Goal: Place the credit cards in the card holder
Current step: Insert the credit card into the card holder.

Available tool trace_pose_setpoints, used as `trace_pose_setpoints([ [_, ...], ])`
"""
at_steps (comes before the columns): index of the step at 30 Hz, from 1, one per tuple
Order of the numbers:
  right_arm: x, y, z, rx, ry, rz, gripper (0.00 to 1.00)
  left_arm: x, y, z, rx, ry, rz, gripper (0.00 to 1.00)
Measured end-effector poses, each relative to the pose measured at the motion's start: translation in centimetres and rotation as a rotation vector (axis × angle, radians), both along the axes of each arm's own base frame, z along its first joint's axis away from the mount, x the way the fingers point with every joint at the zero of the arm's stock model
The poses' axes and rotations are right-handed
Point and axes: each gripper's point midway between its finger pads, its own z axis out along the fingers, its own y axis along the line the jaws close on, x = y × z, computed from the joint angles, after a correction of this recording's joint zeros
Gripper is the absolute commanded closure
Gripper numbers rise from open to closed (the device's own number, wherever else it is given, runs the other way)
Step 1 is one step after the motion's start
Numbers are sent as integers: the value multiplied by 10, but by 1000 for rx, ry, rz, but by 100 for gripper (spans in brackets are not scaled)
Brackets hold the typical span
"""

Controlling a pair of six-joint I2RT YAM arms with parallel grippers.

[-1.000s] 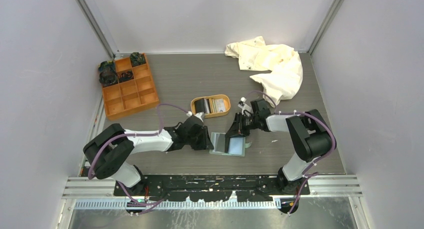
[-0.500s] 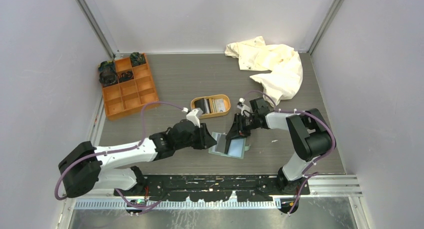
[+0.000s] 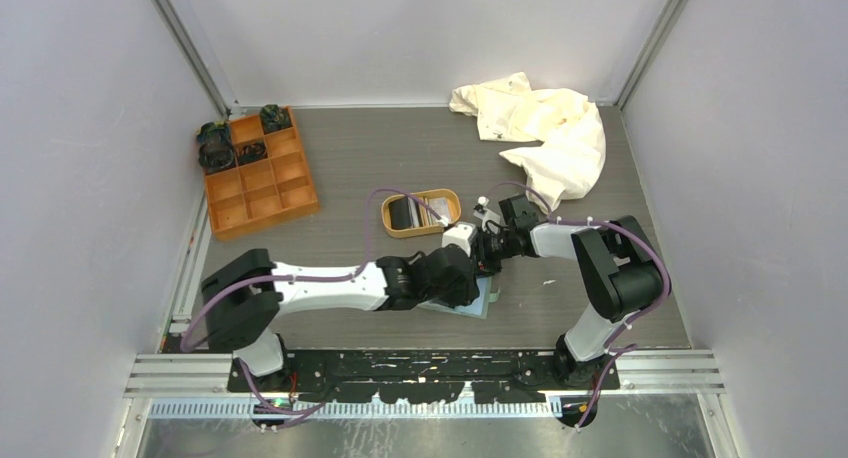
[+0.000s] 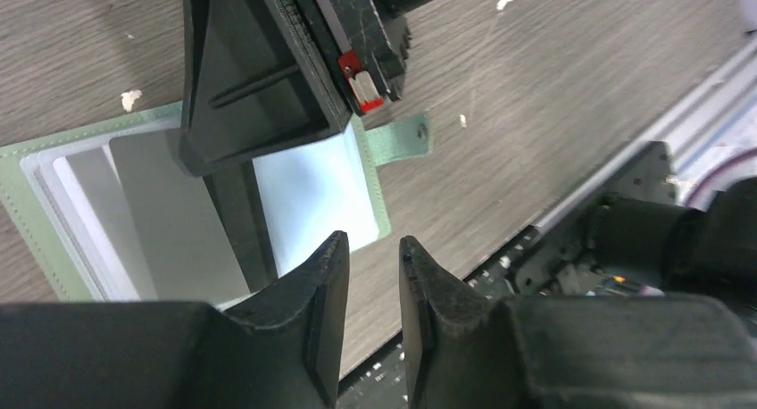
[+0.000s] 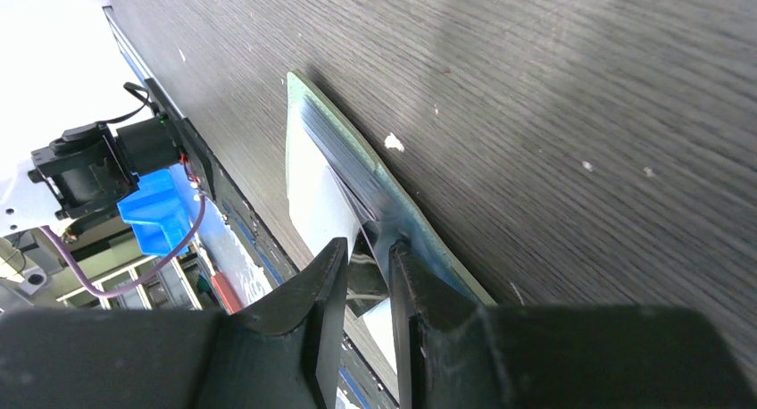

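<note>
The card holder (image 4: 398, 137) lies open on the table, sage green, mostly hidden under my left arm in the top view (image 3: 486, 301). Grey-white credit cards (image 4: 170, 212) fill its left side and a light blue card (image 4: 312, 195) lies on its right. A black card (image 4: 239, 229) sits between them, under the right gripper's fingers (image 4: 259, 96). My right gripper (image 5: 366, 253) hangs low over the holder's edge (image 5: 357, 150), jaws slightly apart, the black card showing in the gap. My left gripper (image 4: 370, 248) hovers at the holder's near edge, open by a narrow gap, empty.
A tan oval tray (image 3: 452, 216) holding more cards stands just behind the holder. The orange compartment box (image 3: 260, 173) is at the back left and a cream cloth (image 3: 550, 128) at the back right. The black base rail (image 4: 571, 239) runs close to the holder's near side.
My left arm has swung right, from the holder's left side to right over it. The right gripper has stayed at the holder, its jaws slightly wider; the tilted black card no longer shows from above.
</note>
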Motion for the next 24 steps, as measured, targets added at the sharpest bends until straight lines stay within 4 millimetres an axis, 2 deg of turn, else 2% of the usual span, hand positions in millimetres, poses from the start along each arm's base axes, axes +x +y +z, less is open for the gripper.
trace_pose_setpoints([
  [3,0,0,0,-1,0,1,70,1,-6,-18,79,11,-7,74],
  [9,0,0,1,-2,1,1,70,2,0,-46,211,28,-20,76],
  [18,0,0,0,-5,5,3,70,8,-5,-55,282,14,-36,73],
  [24,-1,-1,-1,-9,9,3,69,13,-6,-64,338,3,-40,63],
])
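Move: The left hand hovers with the holder's dark, half-tucked card some 3 cm ahead of it, 2 cm to its left and 8 cm below. The open card holder's middle is about 2 cm ahead, 3 cm left and 8 cm down, and the right fingertips are roughly 6 cm ahead, level sideways and 8 cm below. The card box stands around 17 cm ahead, 9 cm left. From the right hand that card lies about 3 cm back, 1 cm left, 1 cm below. Down, nearly straight, the left hand sinks about 6.5 cm towards the near part of the card holder, fast at first and then easing, while its part-open fingers tip some 20 degrees steeper and come in just behind and below the right gripper; touch can't be made out. The right hand holds still, part-open fingertips keeping their place at the holder's raised clear page and the dark card. ##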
